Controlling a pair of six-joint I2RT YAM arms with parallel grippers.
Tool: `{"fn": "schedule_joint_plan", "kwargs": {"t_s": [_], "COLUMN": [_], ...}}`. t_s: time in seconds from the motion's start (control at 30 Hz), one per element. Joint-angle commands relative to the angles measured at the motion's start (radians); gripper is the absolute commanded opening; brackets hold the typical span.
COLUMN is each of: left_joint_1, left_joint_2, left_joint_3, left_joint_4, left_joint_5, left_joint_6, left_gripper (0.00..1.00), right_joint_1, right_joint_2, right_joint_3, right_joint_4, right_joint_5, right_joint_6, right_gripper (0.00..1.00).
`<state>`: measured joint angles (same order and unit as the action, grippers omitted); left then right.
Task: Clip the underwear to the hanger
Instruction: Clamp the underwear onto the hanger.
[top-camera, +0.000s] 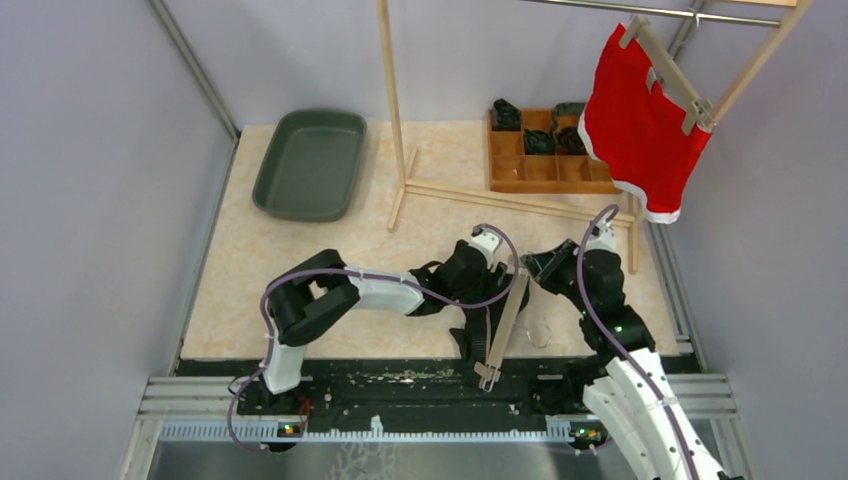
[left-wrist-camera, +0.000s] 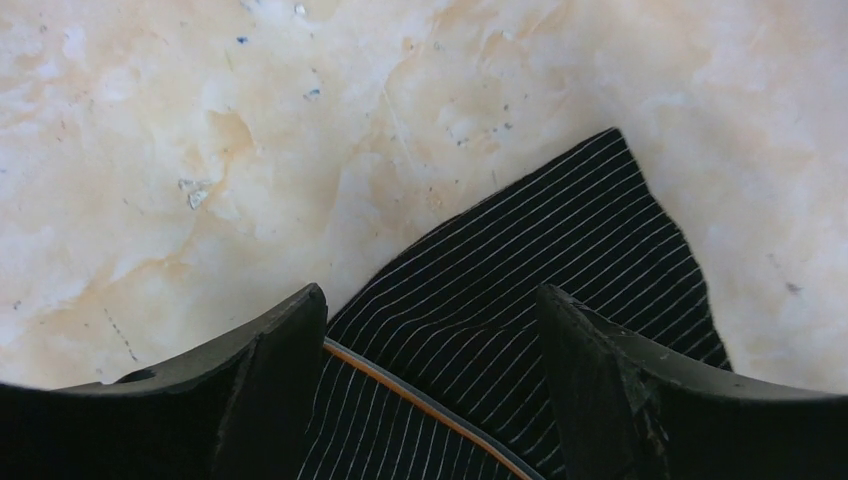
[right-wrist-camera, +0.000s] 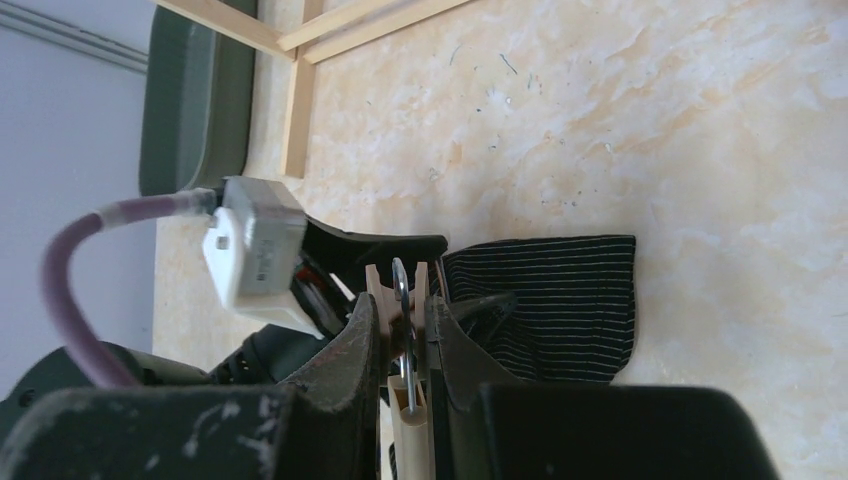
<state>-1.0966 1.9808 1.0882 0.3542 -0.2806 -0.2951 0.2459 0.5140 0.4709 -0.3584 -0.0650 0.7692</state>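
The black pin-striped underwear (left-wrist-camera: 540, 270) lies flat on the marble table, its orange-edged waistband running between my left gripper's fingers (left-wrist-camera: 270, 380). My left gripper (left-wrist-camera: 430, 330) hangs open just above the cloth and straddles it. In the top view it (top-camera: 472, 335) covers only the far part of the garment. The wooden hanger (top-camera: 505, 325) slants from the table's near edge up to my right gripper (top-camera: 530, 272). My right gripper (right-wrist-camera: 405, 310) is shut on the hanger's beige clip (right-wrist-camera: 408, 285) with its metal spring. The underwear (right-wrist-camera: 560, 310) lies just left of that clip.
A green tray (top-camera: 310, 165) sits at the back left. A wooden rack (top-camera: 395, 110) stands mid-table, and red shorts (top-camera: 645, 130) hang clipped from its rail. A wooden compartment box (top-camera: 545, 172) holds dark rolled garments at the back right.
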Motion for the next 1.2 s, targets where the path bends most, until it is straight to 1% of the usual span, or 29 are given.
{"fn": "schedule_joint_plan", "kwargs": {"t_s": [0.0, 0.07, 0.17, 0.23, 0.33, 0.37, 0.4, 0.53, 0.6, 0.73, 0.9, 1.17], "left_joint_1": [-0.017, -0.019, -0.023, -0.026, -0.030, -0.031, -0.030, -0.031, -0.029, -0.005, 0.067, 0.198], "left_joint_2": [0.045, 0.063, 0.084, 0.094, 0.101, 0.103, 0.104, 0.093, 0.074, 0.033, -0.031, -0.125], "left_joint_3": [0.043, 0.061, 0.081, 0.082, 0.083, 0.085, 0.084, 0.066, 0.055, 0.029, -0.028, -0.094], "left_joint_4": [-0.049, -0.075, -0.106, -0.116, -0.145, -0.158, -0.169, -0.184, -0.183, -0.177, -0.161, -0.127], "left_joint_5": [-0.101, -0.120, -0.147, -0.163, -0.209, -0.225, -0.245, -0.308, -0.326, -0.342, -0.332, -0.335], "left_joint_6": [0.026, 0.028, 0.030, 0.029, 0.013, 0.002, -0.010, -0.024, -0.024, -0.024, -0.024, 0.013], "left_gripper": [0.81, 0.77, 0.67, 0.55, 0.35, 0.30, 0.29, 0.08, 0.01, 0.00, 0.00, 0.00], "right_joint_1": [-0.004, -0.004, -0.004, -0.004, -0.004, -0.004, -0.004, -0.004, -0.004, -0.004, -0.004, -0.005], "right_joint_2": [-0.030, -0.033, -0.037, -0.034, -0.024, -0.019, -0.014, 0.024, 0.048, 0.115, 0.234, 0.492], "right_joint_3": [0.019, 0.019, 0.012, 0.001, -0.017, -0.025, -0.033, -0.056, -0.067, -0.075, -0.073, -0.044], "right_joint_4": [0.003, -0.001, -0.002, 0.009, 0.040, 0.053, 0.079, 0.173, 0.233, 0.342, 0.476, 0.749], "right_joint_5": [0.014, 0.013, 0.013, 0.010, -0.004, -0.009, -0.016, -0.039, -0.062, -0.093, -0.123, -0.196], "right_joint_6": [-0.006, -0.007, -0.008, -0.008, -0.008, -0.008, -0.008, -0.029, -0.044, -0.061, -0.080, -0.070], "right_gripper": [0.00, 0.00, 0.00, 0.00, 0.00, 0.00, 0.00, 0.00, 0.00, 0.00, 0.00, 0.00]}}
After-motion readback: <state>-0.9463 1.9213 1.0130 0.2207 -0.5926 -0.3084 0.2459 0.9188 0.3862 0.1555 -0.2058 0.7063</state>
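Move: The left hand hovers open over the free waistband corner of the black underwear, which lies about 2 cm ahead, 2 cm to its left and 2 cm below. From this hand, the hanger's far clip, held by the right hand, is some 4 cm back, 5 cm right and 12 cm higher; the hanger's near clip is roughly 26 cm back and 3 cm left. For the right hand, that corner is about 6 cm ahead, 7 cm left and 14 cm below. The left hand dips about 1.5 cm onto the cloth, closes its open fingers to pinch the waistband corner while easing forward and left, then drags it low over the table, faster at the end, some 12 cm left and 7 cm forward in all, turning about 25 degrees counter-clockwise. The right hand keeps its pinch on the hanger's far clip, stays nearly still at first, then sinks and carries the hanger forward and left after the left hand, turning slightly counter-clockwise. ##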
